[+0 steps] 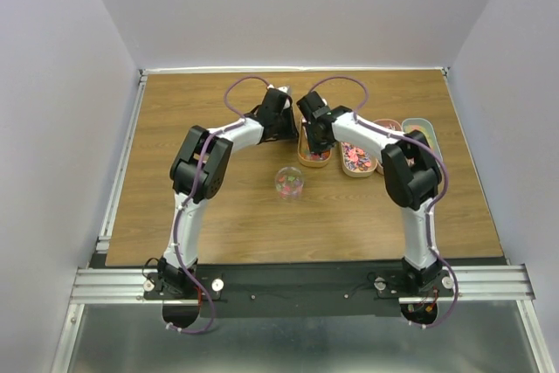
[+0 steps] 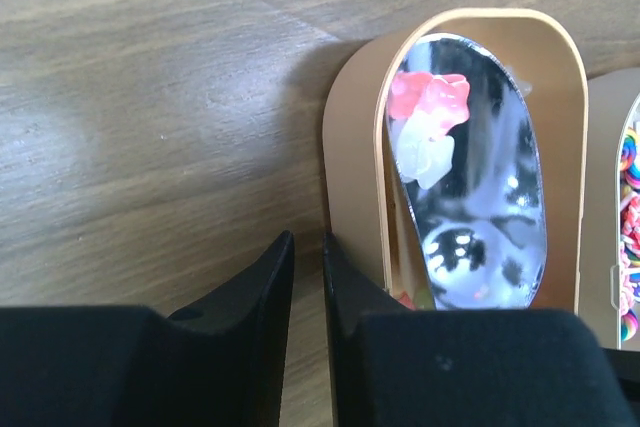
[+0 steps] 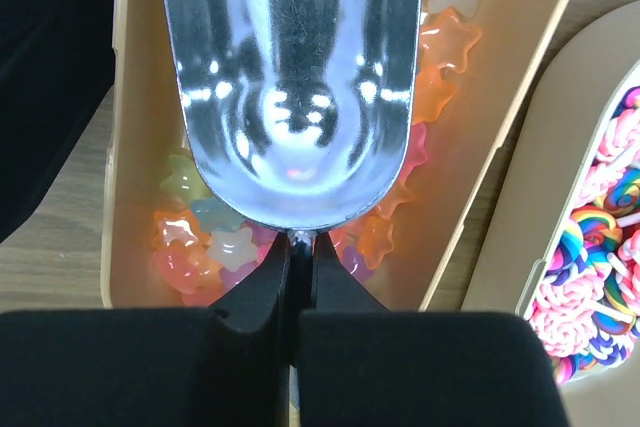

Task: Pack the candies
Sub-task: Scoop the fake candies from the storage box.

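Note:
My right gripper (image 3: 301, 244) is shut on the stub handle of a metal scoop (image 3: 300, 77). The scoop's bowl reaches into a tan oblong tray (image 3: 480, 177) of translucent star-shaped candies (image 3: 200, 237). In the left wrist view the scoop (image 2: 470, 197) carries a pink and a white candy (image 2: 430, 112) at its far end. My left gripper (image 2: 308, 239) stands at the tray's (image 2: 350, 147) left wall, jaws a narrow gap apart with only wood showing between them. From above, both grippers (image 1: 281, 120) (image 1: 316, 135) meet at this tray (image 1: 306, 159).
A clear cup (image 1: 289, 183) holding coloured candies stands on the wood in front of the tray. To the right lie more oblong trays (image 1: 358, 162) (image 1: 417, 133). The one beside the tan tray holds swirl lollipop sweets (image 3: 600, 247). Grey walls enclose the table.

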{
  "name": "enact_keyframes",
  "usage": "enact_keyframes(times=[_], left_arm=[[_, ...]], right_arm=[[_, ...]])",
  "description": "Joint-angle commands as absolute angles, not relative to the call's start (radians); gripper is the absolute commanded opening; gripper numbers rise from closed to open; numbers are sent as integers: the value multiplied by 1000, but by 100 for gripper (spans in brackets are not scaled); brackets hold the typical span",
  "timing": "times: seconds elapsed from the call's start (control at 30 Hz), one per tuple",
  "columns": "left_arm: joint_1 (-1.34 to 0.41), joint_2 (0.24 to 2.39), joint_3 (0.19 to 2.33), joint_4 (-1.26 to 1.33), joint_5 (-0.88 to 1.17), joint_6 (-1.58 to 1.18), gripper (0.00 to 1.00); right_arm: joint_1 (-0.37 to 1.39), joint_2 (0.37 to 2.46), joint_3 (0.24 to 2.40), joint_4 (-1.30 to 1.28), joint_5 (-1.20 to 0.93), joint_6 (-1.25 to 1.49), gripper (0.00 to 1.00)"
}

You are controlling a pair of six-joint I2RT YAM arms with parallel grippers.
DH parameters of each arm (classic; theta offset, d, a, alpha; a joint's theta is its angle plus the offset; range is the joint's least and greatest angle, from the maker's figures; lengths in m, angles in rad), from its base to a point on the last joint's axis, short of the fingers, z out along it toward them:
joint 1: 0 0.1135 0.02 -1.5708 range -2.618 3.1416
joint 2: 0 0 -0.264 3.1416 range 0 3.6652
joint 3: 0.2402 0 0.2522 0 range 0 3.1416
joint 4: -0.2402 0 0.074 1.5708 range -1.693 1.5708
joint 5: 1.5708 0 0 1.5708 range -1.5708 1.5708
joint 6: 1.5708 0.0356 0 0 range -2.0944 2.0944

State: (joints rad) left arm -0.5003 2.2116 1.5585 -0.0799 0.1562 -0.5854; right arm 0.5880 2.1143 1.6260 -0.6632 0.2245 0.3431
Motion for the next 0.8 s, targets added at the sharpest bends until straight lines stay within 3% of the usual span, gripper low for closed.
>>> enact_keyframes(times=[0.0,0.3,0.77], left_arm=[[-515,2157,1542,-97,178,-607,25],[-491,2118,1577,-109,135,-614,29],[-434,1902,1553,-164,-89,-529,56]], right_arm=[[595,2048,1550,-532,276,328,1],[595,1924,1497,-517,276,270,1],[595,1712,1447,-676,137,158,1]])
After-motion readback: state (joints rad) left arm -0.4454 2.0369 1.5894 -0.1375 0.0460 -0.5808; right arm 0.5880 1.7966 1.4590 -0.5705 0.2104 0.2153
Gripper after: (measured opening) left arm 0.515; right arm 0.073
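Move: The right hand already holds the scoop, its bowl inside the star-candy box, whose middle is some 3 cm ahead of that hand, 1 cm left and 2 cm lower. The storage box, a clear round jar, is roughly 8 cm back and 8 cm left of that hand; the lollipop box about 9 cm right and 1 cm ahead. From the left hand, the star-candy box's middle is some 5 cm right and level fore-and-aft, the storage box about 10 cm back and 1 cm left. Up, after a brief near-standstill: the right hand keeps its pinch on the handle and lifts the scoop about 9 cm out of the star-candy box, tipping its fingers up some 10 degrees. The left hand leaves the box's left wall, rising about 10 cm while drifting left and a little forward, tilting up slightly as its fingers open to about half. ##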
